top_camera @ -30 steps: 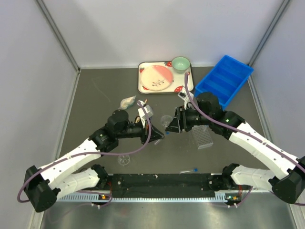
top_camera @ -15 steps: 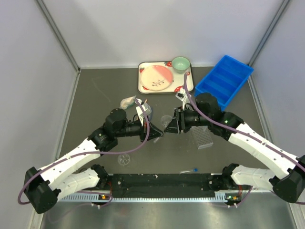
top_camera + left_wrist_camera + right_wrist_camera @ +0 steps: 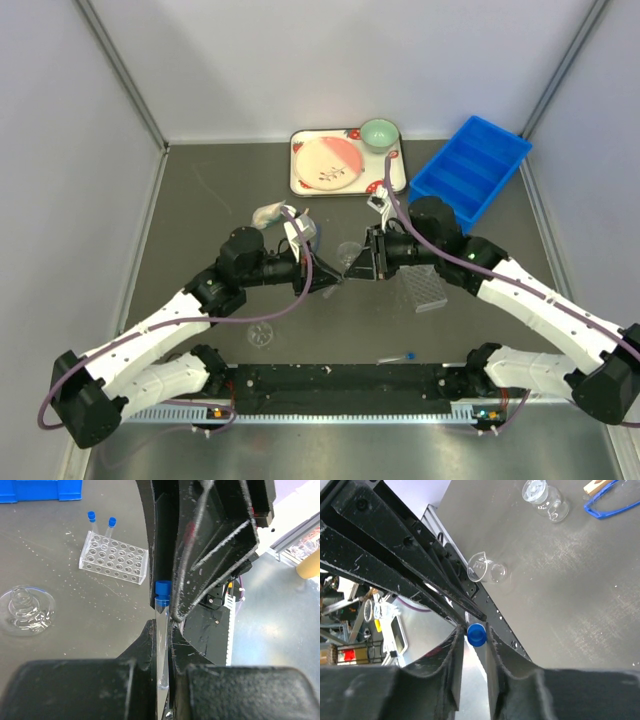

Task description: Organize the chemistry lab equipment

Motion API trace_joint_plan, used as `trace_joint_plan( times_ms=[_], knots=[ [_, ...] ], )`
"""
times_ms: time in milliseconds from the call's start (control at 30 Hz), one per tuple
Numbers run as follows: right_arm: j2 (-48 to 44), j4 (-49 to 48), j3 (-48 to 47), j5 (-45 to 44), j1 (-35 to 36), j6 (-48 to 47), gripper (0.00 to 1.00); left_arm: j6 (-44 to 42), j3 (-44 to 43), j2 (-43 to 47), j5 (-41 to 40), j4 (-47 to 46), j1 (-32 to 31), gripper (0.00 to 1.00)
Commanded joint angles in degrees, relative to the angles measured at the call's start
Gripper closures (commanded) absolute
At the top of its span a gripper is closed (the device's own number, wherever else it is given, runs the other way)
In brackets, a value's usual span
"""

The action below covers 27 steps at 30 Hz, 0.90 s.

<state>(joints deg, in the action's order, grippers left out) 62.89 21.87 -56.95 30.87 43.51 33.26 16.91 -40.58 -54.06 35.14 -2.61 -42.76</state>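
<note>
My left gripper (image 3: 333, 281) (image 3: 161, 626) is shut on a thin clear blue-capped tube (image 3: 161, 625), gripping it high on the glass, cap end pointing away. My right gripper (image 3: 352, 268) (image 3: 473, 630) meets it nose to nose above the table's middle. Its fingers stand close on either side of the tube's blue cap (image 3: 476, 634), a sliver of gap still showing on the right. The clear tube rack (image 3: 427, 289) (image 3: 115, 557) lies right of the grippers and holds two capped tubes (image 3: 91, 517). A small beaker (image 3: 482, 569) and a glass flask (image 3: 545, 497) stand nearby.
A glass beaker (image 3: 262, 334) (image 3: 25, 607) sits near the front left, and a loose capped tube (image 3: 400, 357) lies by the front rail. A blue bin (image 3: 470, 168) and the strawberry-print tray (image 3: 296, 185) are at the back. A blue ring (image 3: 610, 511) lies beside a wooden stick (image 3: 595, 486).
My right gripper's fingers have narrowed around the tube's cap. Both grippers have drifted slightly left. My left gripper has kept its hold on the tube.
</note>
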Motion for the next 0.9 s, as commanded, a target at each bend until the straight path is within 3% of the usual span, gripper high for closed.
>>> trace_joint_plan(
  times_ms=[0,33,67,100,167,233,300,333,567,867],
  knots=[
    [0.47,-3.15,-0.09,0.24,0.88,0.32,0.85,1.02,0.24,1.24,1.25,-3.89,0.31,1.0],
    [0.39,-3.06,-0.09,0.07,0.88,0.41,0.96,1.02,0.24,1.15,1.25,-3.98,0.31,1.0],
    [0.39,-3.06,-0.18,-0.02,0.79,0.32,1.0,1.02,0.24,1.24,1.16,-3.72,0.4,1.0],
    [0.39,-2.97,-0.27,-0.2,0.88,0.41,1.0,1.02,0.32,1.15,1.16,-3.72,0.31,1.0],
    [0.47,-2.88,-0.53,-0.29,0.88,0.32,1.0,1.11,0.41,1.15,1.34,-3.37,0.31,0.89],
    [0.3,-2.62,-0.79,-0.72,0.88,0.41,1.0,1.11,0.32,1.15,1.51,-3.02,0.31,0.66],
    [-0.31,-1.57,-0.88,-2.82,0.88,0.06,1.0,0.59,-0.11,1.33,1.34,-1.53,0.31,0.16],
    [-0.66,-0.7,-1.32,-3.97,0.88,-0.21,1.0,0.24,-0.38,1.85,0.56,-0.82,0.31,0.01],
    [-3.12,8.62,-3.43,-17.84,-0.35,-5.04,1.0,-1.09,-4.24,7.39,-10.6,13.23,0.31,0.01],
    [-9.8,18.2,0.61,-30.69,-9.57,-5.49,1.0,-0.04,-7.5,13.19,-26.77,28.78,0.31,0.01]
  ],
)
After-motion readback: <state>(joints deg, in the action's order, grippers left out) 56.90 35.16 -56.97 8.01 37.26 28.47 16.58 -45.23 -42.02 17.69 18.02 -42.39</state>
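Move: The blue-capped test tube is in the left hand's grip, its middle roughly 2 cm to that hand's right. The same middle lies some 3 cm left of the right hand, whose part-open fingers already surround the cap. From the right hand, the rack stands about 17 cm to the right, 8 cm ahead and 22 cm below; the glass flask straight ahead 14 cm; a loose tube 11 cm right and 12 cm back, both also well below. The tube's cap end is pinched as the right fingers close; only then do the left fingers spring wide open, letting go, and the left hand backs off about 6 cm to its left. The right hand keeps its grip and carries the tube right and forward, sinking slightly, towards the rack, some 10 cm in all, swinging clockwise with its fingertips tipping further down. ##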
